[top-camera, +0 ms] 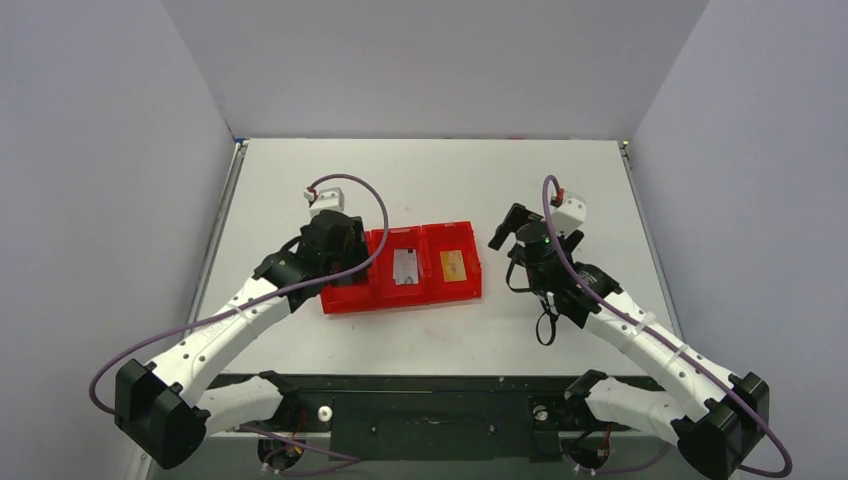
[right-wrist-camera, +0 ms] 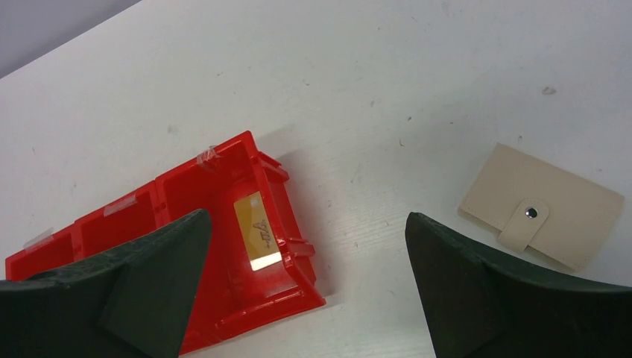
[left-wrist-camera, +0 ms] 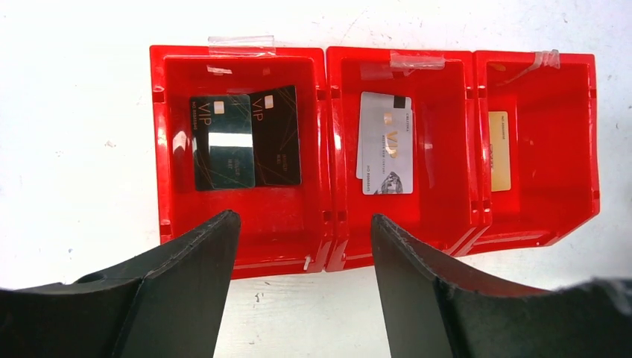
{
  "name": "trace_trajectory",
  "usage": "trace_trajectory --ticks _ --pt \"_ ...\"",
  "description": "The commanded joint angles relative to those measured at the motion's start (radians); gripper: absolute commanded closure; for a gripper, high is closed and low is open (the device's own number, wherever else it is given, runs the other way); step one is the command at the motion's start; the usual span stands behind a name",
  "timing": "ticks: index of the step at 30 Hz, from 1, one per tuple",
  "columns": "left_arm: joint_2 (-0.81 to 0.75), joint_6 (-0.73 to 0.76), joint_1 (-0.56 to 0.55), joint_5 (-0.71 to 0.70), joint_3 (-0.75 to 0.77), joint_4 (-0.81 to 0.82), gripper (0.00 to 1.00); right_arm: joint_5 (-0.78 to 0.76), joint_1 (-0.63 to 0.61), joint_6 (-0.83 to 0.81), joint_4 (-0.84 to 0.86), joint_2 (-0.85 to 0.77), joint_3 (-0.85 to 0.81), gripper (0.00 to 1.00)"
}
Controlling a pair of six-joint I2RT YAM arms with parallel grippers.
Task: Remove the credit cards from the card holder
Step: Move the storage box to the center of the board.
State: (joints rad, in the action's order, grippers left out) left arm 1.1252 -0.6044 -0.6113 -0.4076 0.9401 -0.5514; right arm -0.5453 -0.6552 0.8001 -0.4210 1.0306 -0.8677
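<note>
The card holder [right-wrist-camera: 540,216] is a beige wallet with a snap tab. It lies shut on the white table, to the right of the red tray, and shows only in the right wrist view. A gold card [right-wrist-camera: 257,231] lies in the tray's right compartment, also visible in the left wrist view as the gold card [left-wrist-camera: 500,151]. Pale silver cards [left-wrist-camera: 386,143] lie in the middle compartment and two black cards [left-wrist-camera: 246,140] in the left one. My left gripper [left-wrist-camera: 304,220] hangs open over the tray's near wall. My right gripper [right-wrist-camera: 307,216] is open and empty between tray and holder.
The red three-compartment tray [top-camera: 400,303] sits mid-table, with clear tape strips on its far rim. Grey walls close in the table on three sides. The left arm [top-camera: 335,245] covers the tray's left end from above; the right arm [top-camera: 522,232] stands just right of the tray.
</note>
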Motion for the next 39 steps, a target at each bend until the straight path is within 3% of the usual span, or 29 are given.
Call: trace_trajectory --ticks 1,14,20,23,27,31,39 --pt "-0.01 0.023 0.036 0.095 0.066 -0.004 0.37 -0.001 0.001 -0.009 -0.011 0.012 -0.054 0.0" --pt "-0.018 0.048 0.071 0.105 0.118 -0.061 0.37 0.066 0.016 -0.021 -0.153 -0.019 -0.085 0.0" --pt "0.001 0.046 0.135 0.122 0.135 -0.084 0.37 0.068 -0.207 0.004 -0.241 0.008 -0.077 0.0" --pt "0.009 0.046 0.173 0.146 0.134 -0.088 0.37 0.042 -0.236 0.045 -0.239 0.031 -0.023 0.0" --pt "-0.003 0.043 0.186 0.17 0.11 -0.075 0.37 0.062 -0.173 0.006 -0.147 0.028 0.006 0.0" --pt "-0.004 0.044 0.197 0.186 0.112 -0.077 0.37 0.273 0.022 -0.072 -0.033 0.081 0.019 0.0" --pt "-0.002 0.052 0.215 0.192 0.135 -0.09 0.37 0.43 0.082 -0.101 0.12 0.248 0.001 0.01"
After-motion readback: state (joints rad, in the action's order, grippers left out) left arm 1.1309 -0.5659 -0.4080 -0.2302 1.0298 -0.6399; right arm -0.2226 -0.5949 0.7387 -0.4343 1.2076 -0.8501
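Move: The storage box's middle lies about 24 cm to the right hand's left, level with it and some 14 cm below; its gold card is roughly 12 cm left, also level. The card holder lies around 20 cm right of that hand and 9 cm back. From the left hand, the box's middle is about 8 cm right, 1 cm ahead and 12 cm below; the dark cards are about 4 cm left and 2 cm ahead. Back and left by some 6 cm, then forward again while sinking, the right hand swings down towards the storage box's right end, about 7 cm lower overall, tipping its fingers down and turning slightly counter-clockwise, wide open. The left hand rises slightly and shifts about 3 cm left towards the box's left end, fingers still part-open; neither visibly touches the box. ##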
